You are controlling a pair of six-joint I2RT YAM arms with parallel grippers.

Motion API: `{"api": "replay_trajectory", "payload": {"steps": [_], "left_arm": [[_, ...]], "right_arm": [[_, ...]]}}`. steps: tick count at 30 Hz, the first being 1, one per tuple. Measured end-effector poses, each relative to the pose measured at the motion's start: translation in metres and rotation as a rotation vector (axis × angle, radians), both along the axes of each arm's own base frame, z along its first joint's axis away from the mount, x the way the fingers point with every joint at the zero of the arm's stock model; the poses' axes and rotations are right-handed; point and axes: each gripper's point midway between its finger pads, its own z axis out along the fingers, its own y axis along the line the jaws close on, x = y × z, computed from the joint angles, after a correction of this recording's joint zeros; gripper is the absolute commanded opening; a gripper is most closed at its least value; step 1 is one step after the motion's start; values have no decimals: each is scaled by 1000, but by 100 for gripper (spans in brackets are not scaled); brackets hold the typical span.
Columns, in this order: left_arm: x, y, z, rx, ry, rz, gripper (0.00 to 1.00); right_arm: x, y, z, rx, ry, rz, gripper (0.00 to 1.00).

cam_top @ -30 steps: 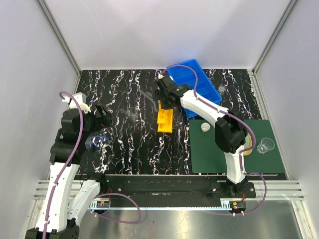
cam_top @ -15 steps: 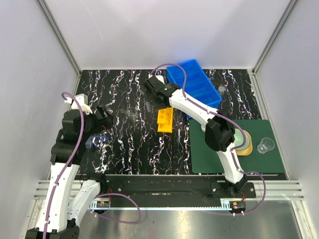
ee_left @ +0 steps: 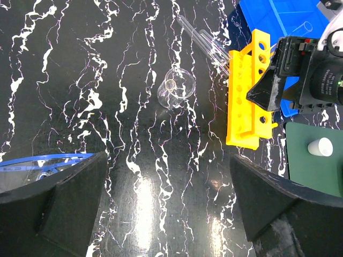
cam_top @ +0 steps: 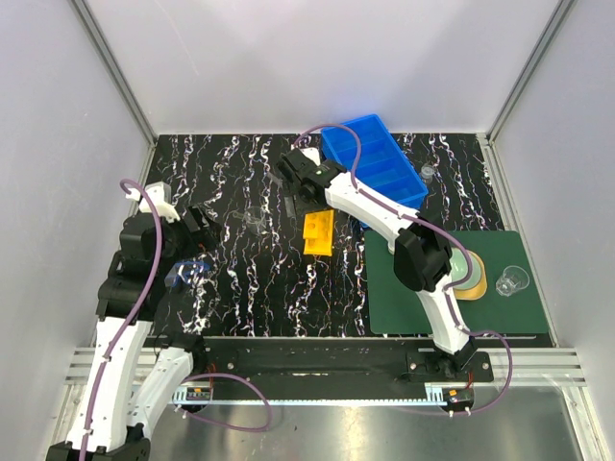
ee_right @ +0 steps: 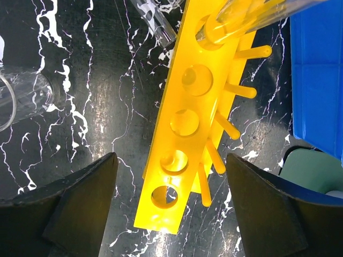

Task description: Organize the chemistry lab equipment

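The yellow rack (cam_top: 319,232) lies on the black marbled table, its row of holes facing up (ee_right: 185,123). My right gripper (ee_right: 171,214) hovers open over it, one finger on each side of the rack's near end, not touching it. A clear tube (ee_right: 252,13) stands in the rack's far hole, pointing toward the blue bin (cam_top: 375,165). Another tube (ee_right: 155,21) and a tipped beaker (ee_left: 176,91) lie left of the rack. My left gripper (ee_left: 166,214) is open over bare table. The white round piece (ee_left: 320,146) sits on the green mat.
A dark green mat (cam_top: 384,303) at the right carries a pale green dome on a tan disc (cam_top: 473,277) and a small upright beaker (cam_top: 512,280). A small glass (cam_top: 427,173) stands beside the bin. A blue-rimmed clear item (ee_left: 48,163) lies by my left finger.
My right gripper moved only a little, staying above the rack, and its jaws narrowed slightly. The left arm stayed put.
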Motion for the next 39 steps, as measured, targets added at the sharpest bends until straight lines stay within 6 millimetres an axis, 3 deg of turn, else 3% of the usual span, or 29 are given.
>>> {"api": "replay_trajectory", "payload": {"steps": [15, 39], "left_arm": [[-2, -5, 0, 6, -2, -22, 99], [-2, -3, -2, 26, 4, -7, 99]], "right_arm": [[0, 1, -29, -32, 41, -10, 78], [2, 2, -31, -31, 40, -18, 49]]}}
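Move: The yellow test-tube rack is right under my right hand, which hovers over its near half. The rack's middle is about 3 cm farther out, 1 cm to the right and 6 cm down. The loose glass tubes lie some 10 cm ahead and 6 cm left of this hand, the beaker 13 cm left and 2 cm ahead, the blue bin 15 cm right and 13 cm ahead. From my left hand, the rack is roughly 17 cm ahead, 26 cm right and 18 cm down. I lower my right hand straight down about 3 cm, with the fingers astride the rack's holed top strip near its second and third holes from the near end. Holding there, I draw the wide-open fingers in to around half open, one pad to each long side of the strip, until they come up against its edges. ##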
